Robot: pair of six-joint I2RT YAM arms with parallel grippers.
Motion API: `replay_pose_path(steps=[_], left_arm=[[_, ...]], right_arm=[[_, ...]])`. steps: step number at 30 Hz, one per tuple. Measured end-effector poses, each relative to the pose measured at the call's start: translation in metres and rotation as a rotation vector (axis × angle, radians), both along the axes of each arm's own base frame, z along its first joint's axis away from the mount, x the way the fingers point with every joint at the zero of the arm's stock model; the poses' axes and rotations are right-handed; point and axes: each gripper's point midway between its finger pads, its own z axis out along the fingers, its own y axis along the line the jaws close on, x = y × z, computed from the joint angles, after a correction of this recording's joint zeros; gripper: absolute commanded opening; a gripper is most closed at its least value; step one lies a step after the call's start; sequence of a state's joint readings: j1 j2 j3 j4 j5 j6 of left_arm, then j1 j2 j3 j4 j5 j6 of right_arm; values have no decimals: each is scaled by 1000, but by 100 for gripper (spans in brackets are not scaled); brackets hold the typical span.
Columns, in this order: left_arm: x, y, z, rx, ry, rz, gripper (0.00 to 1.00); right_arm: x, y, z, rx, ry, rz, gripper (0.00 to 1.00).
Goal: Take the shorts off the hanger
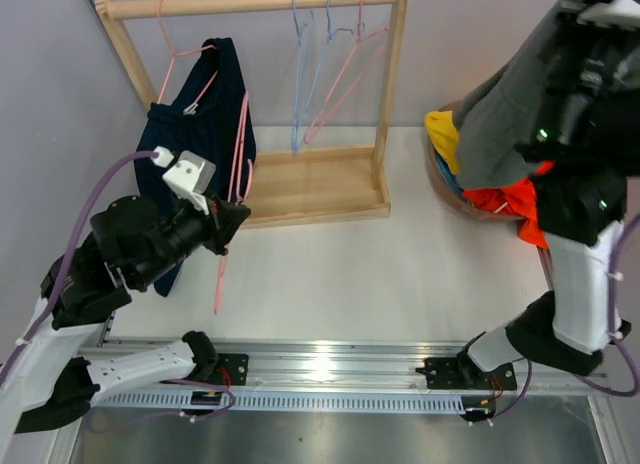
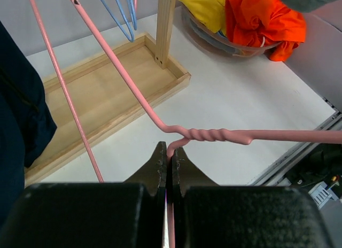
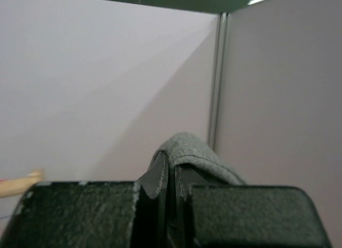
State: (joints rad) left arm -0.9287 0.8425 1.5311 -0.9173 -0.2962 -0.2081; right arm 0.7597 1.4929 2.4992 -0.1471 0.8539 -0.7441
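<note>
Navy shorts (image 1: 195, 114) hang at the left end of the wooden rack (image 1: 320, 184), and they show at the left edge of the left wrist view (image 2: 18, 114). My left gripper (image 1: 235, 226) (image 2: 171, 152) is shut on a pink wire hanger (image 1: 240, 154) (image 2: 214, 134), just below its twisted neck. That hanger leans beside the navy shorts. Whether it carries them I cannot tell. My right arm is raised at the far right, and its gripper (image 3: 171, 165) is shut on grey shorts (image 1: 500, 114) (image 3: 192, 152) that drape down from it.
A round basket (image 1: 440, 184) (image 2: 214, 42) at the right holds yellow (image 1: 445, 134) and orange (image 1: 510, 199) clothes. Bare pink (image 1: 345, 74) and blue hangers (image 1: 298, 84) hang on the rack's rail (image 1: 250, 2). A metal rail (image 1: 330, 364) runs along the near edge.
</note>
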Motion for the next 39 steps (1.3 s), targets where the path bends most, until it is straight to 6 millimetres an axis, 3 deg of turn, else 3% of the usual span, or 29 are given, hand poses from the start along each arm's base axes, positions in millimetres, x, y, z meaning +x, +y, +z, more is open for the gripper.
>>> replay_pose_path(steps=[2,3,4,5,7,9,11,13,14,16,17,18,19,23,25,29,35,37,39], left_arm=[[7,-6,-2,16,0,2,0],[11,-9,-4,27,3,3,0],[15,-11,-6,40,7,6,0],[18,-13,-8,47,14,7,0],[22,-16,-10,52,20,3,0],[26,-21,-15,54,32,-9,0],[27,-24,-25,60,44,-21,0],[26,-25,-34,70,58,-28,0],[26,-24,-37,70,60,-28,0],[28,-23,-40,74,65,-20,0],[29,-22,-40,72,65,-16,0],[32,-22,-40,69,67,-12,0],[37,-22,-41,67,73,-2,0],[67,-7,-38,46,105,77,0],[87,3,-35,33,126,128,0],[111,12,-32,20,155,168,0],[130,9,-6,-129,158,91,0],[147,3,8,-193,143,57,0],[162,-4,19,-243,138,17,0]], right_arm=[[36,-21,-6,-89,11,-108,0],[64,-40,-15,-121,33,-159,0],[100,-46,-36,-152,84,-150,0],[125,-85,-57,-148,138,-221,0],[185,-135,-120,-115,273,-229,0],[241,-183,-204,-25,426,-211,0],[280,-220,-291,75,574,-198,0],[303,-237,-359,150,687,-174,0],[309,-238,-379,171,725,-160,0],[321,-232,-411,218,775,-113,0],[323,-226,-415,232,777,-89,6],[325,-219,-416,245,777,-64,95],[327,-211,-411,260,763,-31,100],[321,-174,-398,270,766,76,99],[305,-151,-402,269,784,111,99],[245,-97,-414,282,843,185,100],[150,-37,-358,286,686,314,99],[117,-2,-344,257,634,404,99],[88,29,-342,237,613,495,99]])
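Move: Off the right hand, which holds the gray shorts up high, the basket lies about 27 cm ahead, 17 cm to the right and some 65 cm below. The orange shorts on its near side are roughly 20 cm ahead and 20 cm right, and the rack's right leg 22 cm ahead and 16 cm left. From the left hand, gripping the empty pink hanger, the free bar spot is about 30 cm straight ahead and 8 cm higher; the navy shorts are 22 cm ahead, 9 cm left. Swinging forward, down and to the right with the gray shorts still pinched, the right hand dives about 40 cm while its wrist tips down some 45 degrees, opens wide over the basket and lets go, then draws back and leftward, empty. The left hand keeps the pink hanger, dips slightly to the right, then carries it about 16 cm forward overall towards the bar, rising at the end. ##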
